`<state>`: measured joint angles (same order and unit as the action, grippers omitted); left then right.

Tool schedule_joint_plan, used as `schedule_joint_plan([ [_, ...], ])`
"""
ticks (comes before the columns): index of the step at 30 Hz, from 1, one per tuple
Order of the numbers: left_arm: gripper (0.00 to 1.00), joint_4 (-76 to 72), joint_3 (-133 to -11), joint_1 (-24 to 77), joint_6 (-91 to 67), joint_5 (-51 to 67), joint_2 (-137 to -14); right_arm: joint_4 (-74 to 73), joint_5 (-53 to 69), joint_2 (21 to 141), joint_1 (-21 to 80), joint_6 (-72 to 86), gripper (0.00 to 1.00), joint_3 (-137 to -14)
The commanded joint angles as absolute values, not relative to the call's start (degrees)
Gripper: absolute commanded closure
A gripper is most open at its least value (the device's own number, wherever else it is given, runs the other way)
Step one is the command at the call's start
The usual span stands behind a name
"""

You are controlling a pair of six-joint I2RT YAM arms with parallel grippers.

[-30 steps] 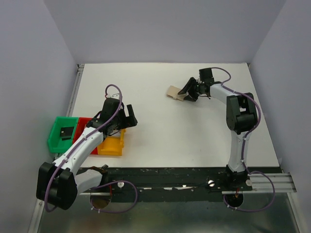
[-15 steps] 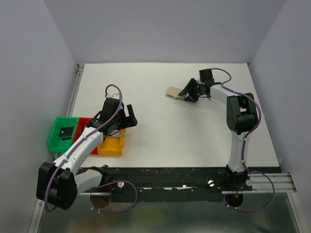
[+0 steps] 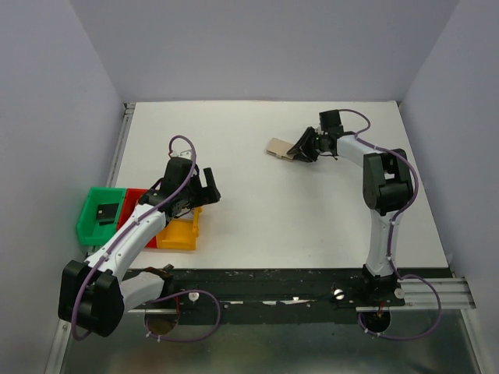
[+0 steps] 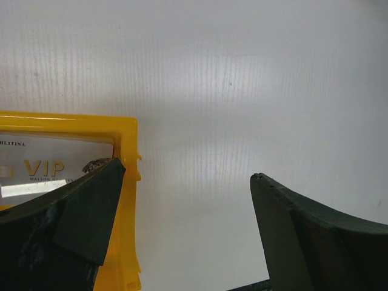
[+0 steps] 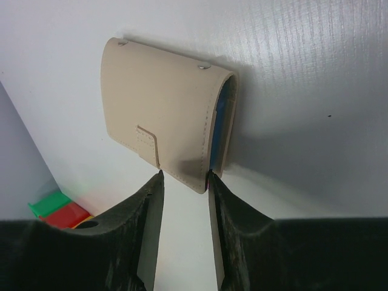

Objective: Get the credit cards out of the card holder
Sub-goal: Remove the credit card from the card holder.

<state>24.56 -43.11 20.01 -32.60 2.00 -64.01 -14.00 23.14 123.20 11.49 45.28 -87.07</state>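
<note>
The card holder (image 3: pixel 278 148) lies closed on the white table at the back, tan side up (image 5: pixel 163 115), with a blue slit showing along its right edge. My right gripper (image 3: pixel 300 147) reaches it from the right. Its jaws stand part open (image 5: pixel 184 174), and the holder's near corner pokes between the tips: one tip is at the blue slit, the other by the small tab. My left gripper (image 3: pixel 204 187) hangs wide open (image 4: pixel 188 171) over the right rim of the yellow bin (image 4: pixel 127 157). A pale credit card (image 4: pixel 54 167) printed "VIP" lies inside that bin.
Green bin (image 3: pixel 100 212) holding a small black chunky object (image 3: pixel 105 210), red bin (image 3: pixel 134 204) and yellow bin (image 3: pixel 179 232) stand in a row at the table's front left. Grey walls close in the table on three sides.
The right jaws have narrowed around the holder's near corner, and the holder has shifted slightly towards the back. The left arm has not moved.
</note>
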Motion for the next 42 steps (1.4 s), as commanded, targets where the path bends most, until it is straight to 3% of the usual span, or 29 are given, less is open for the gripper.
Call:
schedule_joint_plan([
  [1, 0.01, 24.96, -43.77, 20.21, -32.61, 1.76, -64.07, -12.83, 25.22, 125.42, 11.07, 46.40, 0.59, -89.03],
  [16, 0.01, 24.96, -43.68, 20.21, -32.70, 1.76, -64.16, -9.49, 27.33, 125.16, 10.99, 48.16, 1.00, -86.49],
  [34, 0.01, 21.71, -43.16, 20.13, -36.29, 3.42, -63.81, 7.55, 33.22, 102.14, 11.16, 52.03, 1.00, -63.65],
  [42, 0.01, 10.13, -36.84, 20.21, -43.32, 7.29, -58.72, 8.00, 36.56, 89.93, 13.36, 52.29, 1.00, -54.15],
])
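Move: The card holder lies flat on the table just off the right fingertips: its middle is about 2 cm ahead, 4 cm to the left and roughly 1 cm below. Its near corner, with the open side where the blue cards show, already sits between the half-open fingers; nothing else stands close by. From the left hand the holder is some 19 cm ahead, 21 cm to the right and 9 cm below. Leftward by only about 1 cm at first, the right hand closes its fingers on the near corner of the holder's upper leather flap. Gripping that thin edge, it then draws back and lifts, roughly 9 cm each way, the wrist tilting some 15–20 degrees so the fingertips swing up and the left side rises. Late on, the left hand starts off slightly to the right and up. ##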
